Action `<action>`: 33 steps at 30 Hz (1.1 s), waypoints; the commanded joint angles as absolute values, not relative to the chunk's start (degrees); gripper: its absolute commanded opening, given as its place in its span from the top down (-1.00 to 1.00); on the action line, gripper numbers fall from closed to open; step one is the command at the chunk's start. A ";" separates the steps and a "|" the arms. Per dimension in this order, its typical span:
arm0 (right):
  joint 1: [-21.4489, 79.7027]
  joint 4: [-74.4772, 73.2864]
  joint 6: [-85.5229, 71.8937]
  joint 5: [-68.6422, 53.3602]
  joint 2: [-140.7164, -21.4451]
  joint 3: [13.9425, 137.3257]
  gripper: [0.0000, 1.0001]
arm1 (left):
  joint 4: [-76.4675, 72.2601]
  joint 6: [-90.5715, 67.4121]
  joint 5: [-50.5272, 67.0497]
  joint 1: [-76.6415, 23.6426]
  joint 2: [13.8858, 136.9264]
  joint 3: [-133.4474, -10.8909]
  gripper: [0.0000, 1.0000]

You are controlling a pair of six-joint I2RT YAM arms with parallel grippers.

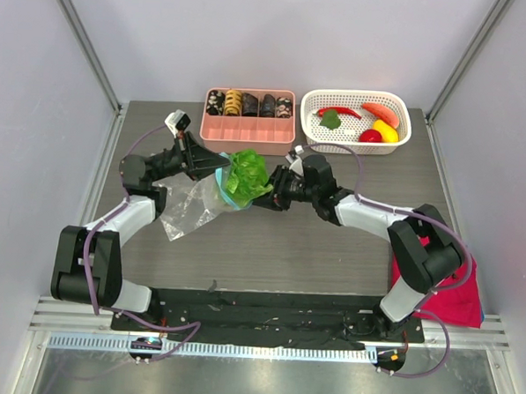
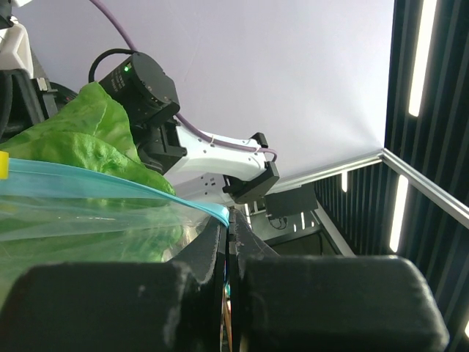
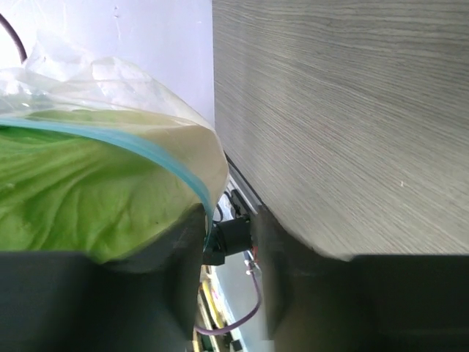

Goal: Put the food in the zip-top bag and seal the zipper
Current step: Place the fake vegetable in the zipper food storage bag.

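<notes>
The zip-top bag point(image 1: 185, 209) hangs clear and crinkly over the table's left centre, mouth facing right. My left gripper point(image 1: 217, 164) point(image 2: 229, 218) is shut on its light-blue zipper point(image 2: 110, 183) at the rim's far end. The green lettuce point(image 1: 247, 173) point(image 2: 82, 136) sits in the bag's mouth, partly sticking out. My right gripper point(image 1: 266, 195) point(image 3: 230, 218) is at the right of the mouth, open, with a clear gap between the fingers. The zipper point(image 3: 150, 152) runs down along its left finger, and the lettuce point(image 3: 80, 202) lies left of that finger.
A white lattice basket point(image 1: 398, 144) at the back right holds a red chili point(image 1: 339, 111), a tomato point(image 1: 370, 136), and yellow, orange and green pieces. A pink tray point(image 1: 248, 136) with dark rolls stands beside it. A red cloth point(image 1: 456, 297) lies near the right arm's base.
</notes>
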State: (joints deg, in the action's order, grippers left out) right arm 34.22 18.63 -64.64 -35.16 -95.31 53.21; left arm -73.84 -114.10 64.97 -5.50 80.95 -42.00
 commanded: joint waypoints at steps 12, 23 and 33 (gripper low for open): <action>32.61 -2.75 -52.75 -32.35 -85.45 60.28 0.97 | -55.16 -96.96 73.82 -2.64 78.50 -47.80 0.99; 32.70 -27.49 -36.32 -23.12 -78.67 72.84 0.98 | 57.38 -12.93 35.73 -14.40 72.95 -83.92 1.00; 41.92 -39.72 -21.10 -19.43 -79.54 82.01 0.97 | 54.15 -10.81 20.83 -28.56 67.85 -71.11 1.00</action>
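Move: The lower edge of the bag's zipper rim already runs between the right hand's half-open fingers, about at the hand point. The fake vegetable, leaves standing out of the mouth, is level fore and aft, some 2 cm left and 9 cm higher. The bag's bottom end trails about 14 cm left and 2 cm back, at hand height. The left hand keeps the rim's upper edge; from it, that lower edge is level fore and aft, 7 cm right and 18 cm down. The bag's lower rim edge gets pinched as the right fingers close, then is lifted about 11 cm and drawn some 6 cm right, fingers tipping further down. The left hand, still gripping the upper rim, swings briefly forward, then back and down past its start, ending some 10 cm lower and 5 cm back while rolling about 60 degrees so its right-pointing fingers tip steeply down. ##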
